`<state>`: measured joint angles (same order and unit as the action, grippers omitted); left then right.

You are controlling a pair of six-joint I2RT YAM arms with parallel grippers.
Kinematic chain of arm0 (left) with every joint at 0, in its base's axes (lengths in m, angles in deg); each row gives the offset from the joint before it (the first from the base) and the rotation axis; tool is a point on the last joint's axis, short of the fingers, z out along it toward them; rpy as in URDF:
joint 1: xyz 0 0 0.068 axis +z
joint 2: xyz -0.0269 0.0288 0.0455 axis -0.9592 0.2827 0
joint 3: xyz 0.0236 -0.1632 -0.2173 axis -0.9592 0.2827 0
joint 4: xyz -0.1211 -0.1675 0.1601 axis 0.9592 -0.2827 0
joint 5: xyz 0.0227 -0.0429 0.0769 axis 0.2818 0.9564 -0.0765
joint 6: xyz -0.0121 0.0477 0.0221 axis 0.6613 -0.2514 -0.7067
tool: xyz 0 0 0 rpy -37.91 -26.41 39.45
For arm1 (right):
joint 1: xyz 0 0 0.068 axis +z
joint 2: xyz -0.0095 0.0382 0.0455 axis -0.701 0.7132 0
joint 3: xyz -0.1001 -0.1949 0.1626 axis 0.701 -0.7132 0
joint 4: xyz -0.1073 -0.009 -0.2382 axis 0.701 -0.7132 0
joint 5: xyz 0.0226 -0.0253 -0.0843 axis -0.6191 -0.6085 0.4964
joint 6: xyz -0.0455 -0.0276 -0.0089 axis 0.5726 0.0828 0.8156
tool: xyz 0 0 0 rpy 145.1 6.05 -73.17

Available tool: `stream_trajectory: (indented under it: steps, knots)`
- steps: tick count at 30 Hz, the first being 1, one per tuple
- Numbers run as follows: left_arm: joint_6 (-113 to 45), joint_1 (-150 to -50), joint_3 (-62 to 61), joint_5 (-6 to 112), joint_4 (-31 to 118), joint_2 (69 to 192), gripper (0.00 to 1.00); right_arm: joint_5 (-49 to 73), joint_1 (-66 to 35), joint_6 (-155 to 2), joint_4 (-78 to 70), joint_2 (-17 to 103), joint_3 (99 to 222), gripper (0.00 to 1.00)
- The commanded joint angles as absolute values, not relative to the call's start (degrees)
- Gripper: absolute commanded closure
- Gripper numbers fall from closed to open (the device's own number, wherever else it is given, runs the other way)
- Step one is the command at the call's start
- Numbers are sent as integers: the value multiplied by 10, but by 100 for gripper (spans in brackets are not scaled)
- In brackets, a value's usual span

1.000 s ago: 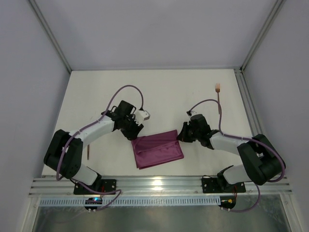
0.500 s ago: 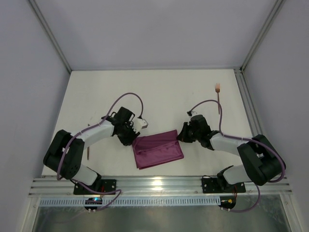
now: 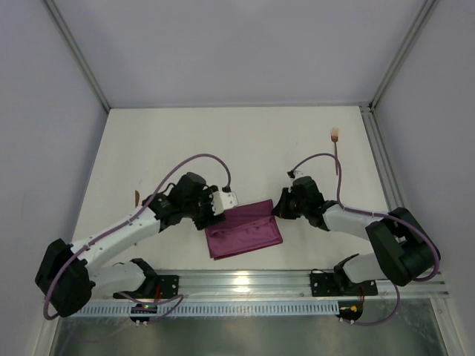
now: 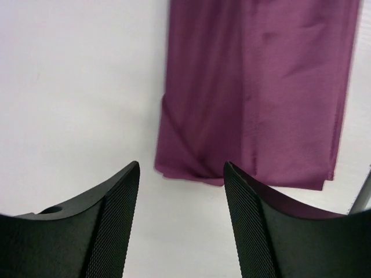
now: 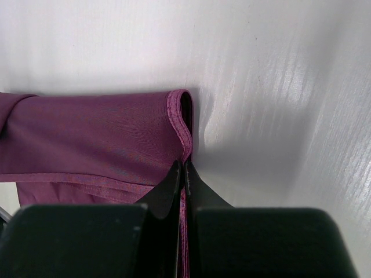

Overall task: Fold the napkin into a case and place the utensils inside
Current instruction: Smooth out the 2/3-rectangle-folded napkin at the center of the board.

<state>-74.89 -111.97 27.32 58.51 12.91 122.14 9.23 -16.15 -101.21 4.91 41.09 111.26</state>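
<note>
The maroon napkin [image 3: 243, 228] lies folded into a narrow layered rectangle on the table, between my two arms. My right gripper [image 3: 277, 208] is at its right end, shut on the folded hem [image 5: 184, 124] of the napkin [image 5: 93, 133]. My left gripper [image 3: 211, 215] hovers at the cloth's left end. In the left wrist view it [image 4: 181, 168] is open and holds nothing, with the napkin [image 4: 255, 87] just beyond its fingertips. A copper fork [image 3: 335, 138] lies at the far right. The tip of another copper utensil [image 3: 136, 196] shows at the left, the rest hidden by my left arm.
A metal rail [image 3: 245, 283] runs along the near table edge by the arm bases. A raised frame [image 3: 377, 159] borders the table's right side, close to the fork. Purple cables loop above both arms.
My left arm has swung forward and right, raising its gripper above the napkin's left end with the jaws wider apart. The right gripper and the napkin have not moved.
</note>
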Motion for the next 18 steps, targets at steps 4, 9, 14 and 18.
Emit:
stream_trajectory:
  steps: [4,9,14,18]
  knots:
    - [-823,-1214,348,514,217,1252,36,103,-158,-1009,44,392,1120,96]
    - [-834,-1214,356,493,232,1306,47,100,-159,-990,4,387,1143,96]
    - [-830,-1215,373,512,234,1317,72,93,-159,-970,-24,377,1160,96]
    - [-825,-1214,379,515,233,1327,82,76,-157,-966,-57,356,1168,96]
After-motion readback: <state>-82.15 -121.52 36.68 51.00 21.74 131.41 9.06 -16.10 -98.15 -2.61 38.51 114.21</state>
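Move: The left hand, open, hangs over the napkin's left edge: the hem end in the middle of that edge is about 3 cm back, straight in line sideways and 9 cm below. Of that hem end, the far left corner is some 5 cm ahead and 2 cm left, the near left corner about 7 cm back and 1 cm right. From the right hand, which already holds the right end, the hem end is about 18 cm left, 5 cm back and 1 cm lower. The left fingers come down onto the napkin's left edge and close on it at the hem end, dropping about 8 cm and easing some 3 cm back, with a brief swing right and back again on the way. The wrist turns some 10 degrees clockwise, its left side tipping up about as much. The right hand keeps its pinch on the opposite end and, late on, raises it about 1 cm. ##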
